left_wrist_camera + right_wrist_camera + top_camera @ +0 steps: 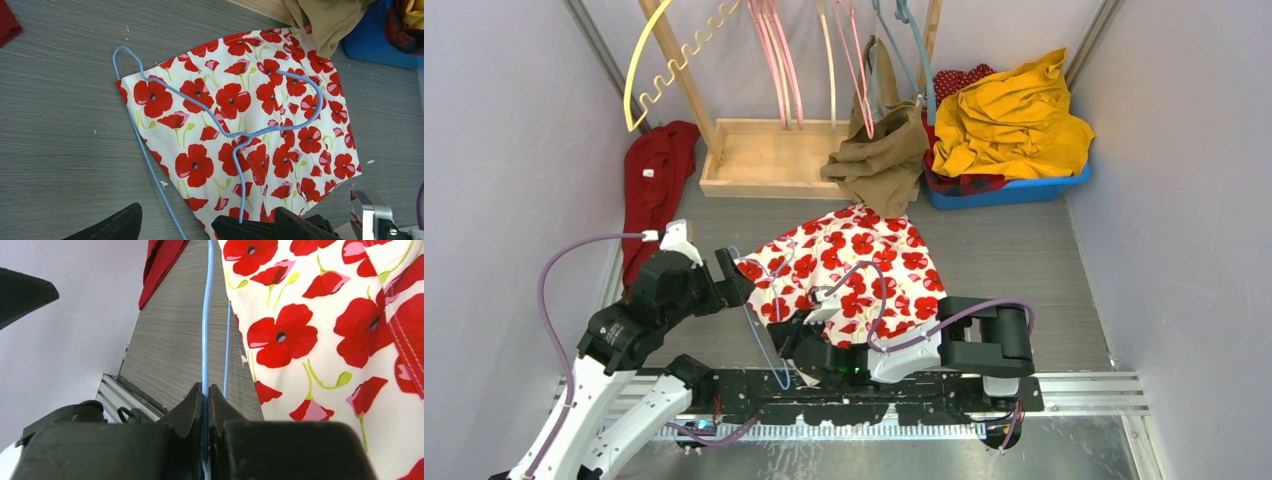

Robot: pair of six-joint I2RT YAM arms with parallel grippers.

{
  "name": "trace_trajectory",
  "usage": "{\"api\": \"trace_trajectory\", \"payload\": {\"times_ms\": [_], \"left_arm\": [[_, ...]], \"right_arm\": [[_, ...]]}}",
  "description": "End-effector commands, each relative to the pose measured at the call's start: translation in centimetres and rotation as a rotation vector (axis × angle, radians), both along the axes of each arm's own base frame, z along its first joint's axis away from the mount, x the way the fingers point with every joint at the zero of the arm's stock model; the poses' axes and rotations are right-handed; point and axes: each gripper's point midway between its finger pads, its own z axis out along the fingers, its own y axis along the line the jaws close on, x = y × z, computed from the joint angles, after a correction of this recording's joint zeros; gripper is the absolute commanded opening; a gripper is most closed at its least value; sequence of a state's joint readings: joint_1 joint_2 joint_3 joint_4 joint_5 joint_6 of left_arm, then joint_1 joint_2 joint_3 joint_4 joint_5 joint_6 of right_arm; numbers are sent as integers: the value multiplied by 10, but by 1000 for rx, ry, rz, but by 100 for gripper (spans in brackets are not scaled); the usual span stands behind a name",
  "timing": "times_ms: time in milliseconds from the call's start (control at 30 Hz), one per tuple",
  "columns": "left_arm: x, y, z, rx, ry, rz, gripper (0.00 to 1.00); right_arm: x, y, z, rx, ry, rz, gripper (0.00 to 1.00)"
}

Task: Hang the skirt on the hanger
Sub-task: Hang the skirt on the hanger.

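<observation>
The skirt, white with red poppies, lies flat on the grey table. A thin blue wire hanger rests across the skirt. One of its corners pokes past the cloth's left corner, and its long bar runs on the table along the skirt's left edge. My right gripper is shut on the hanger's wire at the skirt's near edge. My left gripper hangs open over the skirt's left corner with nothing between its fingers.
A wooden rack base stands at the back, with yellow and pink hangers above it. A tan garment droops off it onto the skirt's far edge. A blue bin with yellow cloth sits back right. A red garment lies along the left wall.
</observation>
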State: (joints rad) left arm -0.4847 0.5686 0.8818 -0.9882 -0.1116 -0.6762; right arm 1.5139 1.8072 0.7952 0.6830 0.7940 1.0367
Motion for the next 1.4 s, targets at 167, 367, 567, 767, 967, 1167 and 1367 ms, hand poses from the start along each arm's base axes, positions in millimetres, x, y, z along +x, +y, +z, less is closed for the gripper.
{"api": "trace_trajectory", "payload": {"times_ms": [167, 367, 567, 767, 967, 1167, 1367], "left_arm": [[3, -2, 18, -29, -50, 0, 99], [2, -2, 19, -30, -49, -2, 99], [2, -2, 18, -28, -50, 1, 99], [3, -2, 19, -26, -53, 0, 99], [5, -2, 20, -23, -54, -1, 100], [6, -3, 22, -23, -58, -2, 99], [7, -3, 23, -24, -59, -5, 99]], "right_arm": [[19, -15, 1, 43, 7, -135, 1], [17, -27, -17, 12, 26, -145, 1], [7, -46, -30, -42, 18, -158, 1], [1, -61, -34, -128, -37, -171, 1], [-1, -74, -21, -224, -133, -195, 1], [-3, -79, -13, -307, -190, -191, 1], [-1, -81, -17, -392, -225, -181, 1]]}}
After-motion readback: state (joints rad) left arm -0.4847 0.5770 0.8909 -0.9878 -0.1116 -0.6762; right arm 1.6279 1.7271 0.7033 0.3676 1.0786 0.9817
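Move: The flowered skirt lies flat below the right hand, its middle about 12 cm ahead of that hand, 12 cm to its right and 10 cm down; its left edge passes some 5 cm ahead and 4 cm left of the hand. The khaki skirt hanging on the rack is roughly 35 cm ahead and 18 cm right, near hand height; the rack's wooden tray is 43 cm ahead, 4 cm right. From the left hand, the flowered skirt's middle is 6 cm ahead, 19 cm right, 20 cm below. The blue hanger, still pinched by one shoulder in the right fingers, is drawn to the right about 8 cm, its lower bar passing under the skirt's left edge. The right hand first eases slightly forward, then goes right and down some 5 cm, finally continuing right with a slight rise over the near part of the skirt, while rolling about 20 degrees, left side dipping. ##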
